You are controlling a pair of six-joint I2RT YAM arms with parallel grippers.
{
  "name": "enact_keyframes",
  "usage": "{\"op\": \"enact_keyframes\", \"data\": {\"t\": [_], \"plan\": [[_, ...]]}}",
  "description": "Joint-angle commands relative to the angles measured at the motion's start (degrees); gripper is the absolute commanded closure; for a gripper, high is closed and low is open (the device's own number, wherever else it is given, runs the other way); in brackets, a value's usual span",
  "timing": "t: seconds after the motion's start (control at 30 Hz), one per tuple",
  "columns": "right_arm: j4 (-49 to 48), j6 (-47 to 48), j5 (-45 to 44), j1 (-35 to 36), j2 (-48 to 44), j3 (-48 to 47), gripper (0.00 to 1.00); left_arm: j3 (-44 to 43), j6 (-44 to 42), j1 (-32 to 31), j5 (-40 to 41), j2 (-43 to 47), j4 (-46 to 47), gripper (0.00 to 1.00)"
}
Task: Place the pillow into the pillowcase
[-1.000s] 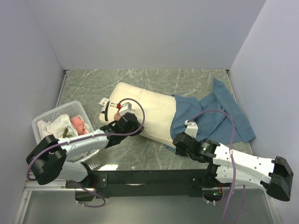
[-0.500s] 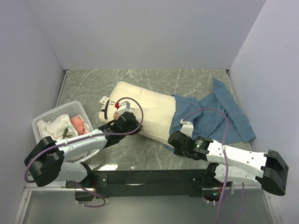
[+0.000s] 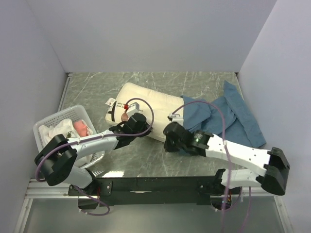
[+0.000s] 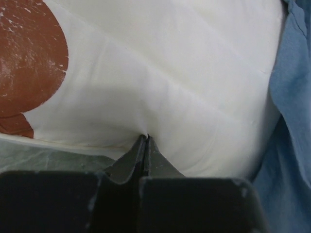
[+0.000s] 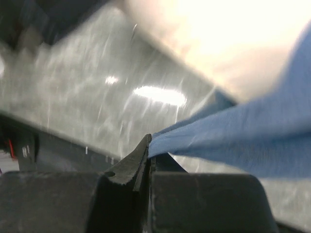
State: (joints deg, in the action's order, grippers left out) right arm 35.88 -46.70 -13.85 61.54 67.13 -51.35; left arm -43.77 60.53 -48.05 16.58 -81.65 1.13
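Observation:
The cream-white quilted pillow (image 3: 150, 103) lies slanted in the middle of the table, its right end inside the blue pillowcase (image 3: 228, 116). A brown bear print (image 4: 29, 63) and a white tag (image 3: 111, 102) mark its left end. My left gripper (image 4: 146, 137) is shut, pinching a fold of the pillow (image 4: 170, 73) at its near edge; from above the left gripper (image 3: 139, 129) sits by the bear corner. My right gripper (image 5: 149, 141) is shut on the pillowcase's (image 5: 243, 141) open edge. Seen from above, the right gripper (image 3: 169, 132) is at the pillow's near side.
A white basket (image 3: 44, 125) with cloths in it stands at the left, beside my left arm. Grey walls close in the table on the left, back and right. The black rail (image 3: 155, 184) with the arm bases runs along the near edge.
My right gripper has shut on the pillowcase's edge and moved left along the pillow, drawing the blue cloth with it. The left gripper keeps its hold; the pillow has shifted slightly back.

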Motion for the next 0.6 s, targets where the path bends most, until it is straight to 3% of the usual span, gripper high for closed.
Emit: {"op": "enact_keyframes", "data": {"t": [0.0, 0.13, 0.17, 0.2, 0.23, 0.27, 0.3, 0.33, 0.43, 0.5, 0.57], "plan": [[-12.04, 5.39, 9.27, -9.32, 5.37, 0.02, 1.0, -0.97, 2.66, -2.65, -1.55, 1.23, 7.83, 0.99], [-14.6, 4.34, 11.83, -8.54, 8.37, 0.64, 1.0, 1.66, 5.99, -5.29, -1.37, 1.84, 7.66, 0.99], [-14.52, 3.9, 10.35, -7.24, 7.41, 1.08, 0.97, 3.41, 6.78, -5.21, -1.46, 2.36, 7.49, 0.99], [-14.09, 3.29, 9.55, -7.05, 6.7, 1.95, 0.85, 4.12, 7.23, -5.3, -1.03, 3.15, 7.14, 0.99], [-13.21, 3.19, 8.84, -6.96, 5.74, 2.13, 0.8, 4.56, 7.23, -5.21, -0.67, 4.99, 5.83, 0.95], [-11.29, 3.28, 6.75, -6.96, 3.12, 2.22, 0.75, 4.92, 7.23, -5.3, 0.46, 6.05, 4.77, 0.87], [-10.31, 3.71, 5.86, -6.96, 1.53, 2.22, 0.62, 4.83, 7.06, -5.3, 0.99, 7.19, 3.63, 0.75], [-9.08, 3.89, 4.72, -7.05, -0.14, 2.05, 0.56, 4.66, 5.92, -5.3, 1.52, 9.73, 2.32, 0.53], [-4.86, 4.77, 0.59, -7.22, -6.04, -0.32, 0.38, 1.86, 3.29, -5.12, 7.13, 14.56, -5.5, 0.24], [-2.76, 6.17, -2.05, -8.79, -7.63, -3.73, 0.35, -2.8, 1.79, -4.86, 14.4, 16.16, -13.67, 0.13], [-1.26, 9.15, -1.98, -11.25, -5.89, -6.38, 0.35, -8.4, -2.07, -1.45, 15.68, 17.05, -19.28, 0.07]]}}
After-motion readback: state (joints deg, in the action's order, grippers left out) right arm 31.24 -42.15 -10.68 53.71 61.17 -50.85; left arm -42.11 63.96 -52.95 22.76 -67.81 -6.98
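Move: My left fingers are shut on the pillow's near edge. The pillowcase mouth lies about 13 cm to their right and 4 cm ahead, and the pillow's middle about 8 cm ahead. My right fingers hold a tip of the pillowcase in the air; the pillow's near corner is about 4 cm straight ahead and 4 cm below them, and the case mouth's middle about 13 cm ahead and 5 cm to their right. I push the held pillowcase tip forward about 5 cm and down some 3 cm towards the pillow's near corner with my right hand, then open, let go and rise about 7 cm. My left hand, still pinching the pillow's edge, goes back and right a few centimetres, opens wide to release the pillow, then lifts about 5 cm, swinging back left. ##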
